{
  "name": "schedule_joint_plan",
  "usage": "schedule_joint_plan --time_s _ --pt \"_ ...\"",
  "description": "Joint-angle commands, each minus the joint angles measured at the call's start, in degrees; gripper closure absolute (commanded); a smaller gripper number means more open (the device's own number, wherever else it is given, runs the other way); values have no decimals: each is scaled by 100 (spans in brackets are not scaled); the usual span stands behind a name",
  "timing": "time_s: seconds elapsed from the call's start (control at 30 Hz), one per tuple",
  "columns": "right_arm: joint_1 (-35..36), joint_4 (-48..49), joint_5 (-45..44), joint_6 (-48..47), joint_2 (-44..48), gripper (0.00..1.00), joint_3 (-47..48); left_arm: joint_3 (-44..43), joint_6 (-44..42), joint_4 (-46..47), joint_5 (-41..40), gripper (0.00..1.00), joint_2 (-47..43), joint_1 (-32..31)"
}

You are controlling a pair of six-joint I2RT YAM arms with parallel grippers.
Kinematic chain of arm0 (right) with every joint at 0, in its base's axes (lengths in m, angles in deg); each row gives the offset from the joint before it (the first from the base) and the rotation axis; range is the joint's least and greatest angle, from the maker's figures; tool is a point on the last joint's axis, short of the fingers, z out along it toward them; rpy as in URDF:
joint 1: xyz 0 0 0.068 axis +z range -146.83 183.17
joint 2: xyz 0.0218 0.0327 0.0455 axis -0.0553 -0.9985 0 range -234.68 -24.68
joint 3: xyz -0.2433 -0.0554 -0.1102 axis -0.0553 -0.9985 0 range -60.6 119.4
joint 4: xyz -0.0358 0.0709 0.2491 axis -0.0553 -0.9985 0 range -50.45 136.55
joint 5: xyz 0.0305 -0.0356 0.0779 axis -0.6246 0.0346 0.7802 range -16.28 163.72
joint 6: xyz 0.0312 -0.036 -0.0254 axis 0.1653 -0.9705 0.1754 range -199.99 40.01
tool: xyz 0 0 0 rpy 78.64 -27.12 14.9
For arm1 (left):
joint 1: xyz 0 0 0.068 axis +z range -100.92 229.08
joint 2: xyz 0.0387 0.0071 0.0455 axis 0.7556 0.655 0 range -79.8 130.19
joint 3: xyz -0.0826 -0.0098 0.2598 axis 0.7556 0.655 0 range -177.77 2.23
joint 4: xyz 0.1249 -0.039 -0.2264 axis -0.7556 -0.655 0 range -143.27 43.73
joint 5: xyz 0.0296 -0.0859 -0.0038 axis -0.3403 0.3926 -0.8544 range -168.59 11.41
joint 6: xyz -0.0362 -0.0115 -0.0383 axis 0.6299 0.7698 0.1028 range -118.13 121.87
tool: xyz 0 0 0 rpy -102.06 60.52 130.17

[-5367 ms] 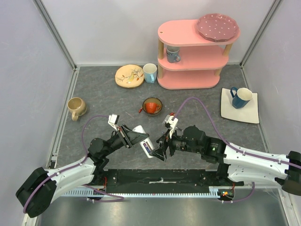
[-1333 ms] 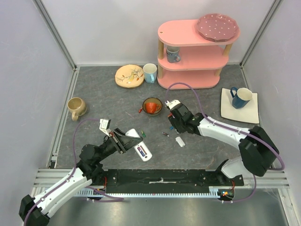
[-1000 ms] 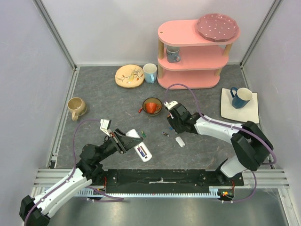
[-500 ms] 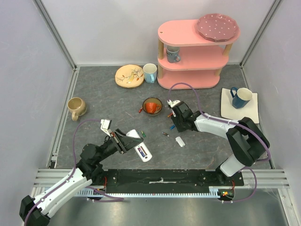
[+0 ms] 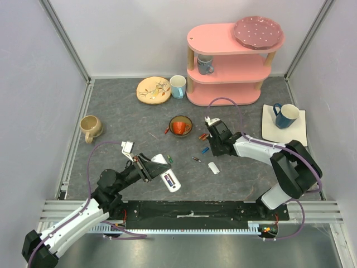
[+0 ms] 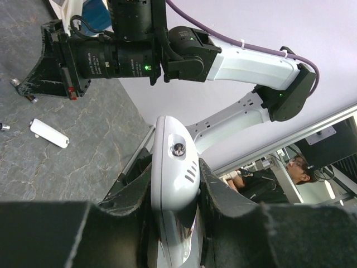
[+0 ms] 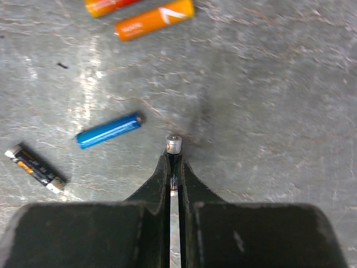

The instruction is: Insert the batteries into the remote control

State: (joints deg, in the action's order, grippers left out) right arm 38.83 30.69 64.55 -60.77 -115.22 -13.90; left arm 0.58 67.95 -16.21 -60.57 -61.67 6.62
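My left gripper (image 5: 156, 169) is shut on the white remote control (image 5: 168, 178), whose open bay shows red and blue inside. In the left wrist view the remote (image 6: 174, 184) stands clamped between both fingers. My right gripper (image 5: 212, 149) is low over the mat among loose batteries. In the right wrist view it (image 7: 174, 167) is shut on a dark battery with a silver tip (image 7: 174, 144). A blue battery (image 7: 109, 130), two orange ones (image 7: 154, 19) and a dark one (image 7: 34, 166) lie nearby. The white battery cover (image 5: 213, 167) lies on the mat.
An orange bowl (image 5: 181, 126) sits behind the batteries. A pink shelf (image 5: 228, 61) stands at the back, with a plate (image 5: 154, 89) and cup (image 5: 178, 86) to its left. A beige mug (image 5: 91, 127) is at left, a blue mug (image 5: 286, 115) on a white plate at right.
The right arm left the remote, reached out to the loose batteries and shifted slightly right over them. The left gripper drew back a little and keeps holding the remote.
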Motion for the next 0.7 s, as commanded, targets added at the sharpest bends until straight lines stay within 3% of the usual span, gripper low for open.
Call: schedule_joint_plan --time_s 0.0,0.2,0.5,0.67 --pt "-138 -119 -384 433 256 97 -222 543 -245 237 -36 98 50 18" --pt "-165 -163 -472 424 256 93 -231 561 -236 377 -9 98 165 18" --pt "-208 -242 -481 389 265 64 -126 587 -201 421 -9 98 235 18" --pt "-226 -313 -481 345 239 61 -29 613 -184 483 17 98 261 18"
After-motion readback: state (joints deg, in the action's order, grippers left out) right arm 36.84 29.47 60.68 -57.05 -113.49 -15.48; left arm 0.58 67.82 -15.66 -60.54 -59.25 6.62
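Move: The right hand's nearly shut fingers already hold the small black battery flat at table level, right at the hand point. From there the blue battery lies about 5 cm left and 1 cm ahead, another black battery some 9 cm left and 3 cm back, the orange battery about 8 cm ahead and 4 cm left, and the white battery cover about 8 cm straight back. From the left hand, the pinched battery is roughly 27 cm right, 13 cm ahead and 20 cm below. Rightward along the table top, at unchanged height, the right hand drags its pinched black battery away from the blue one, about 2.5 cm of hand travel in all, quick at first and then slowing, with some 5 to 10 degrees of clockwise turn. Over the later, slower part the fingers part to roughly two-fifths open and let go of the battery; the left hand keeps holding the remote control. ##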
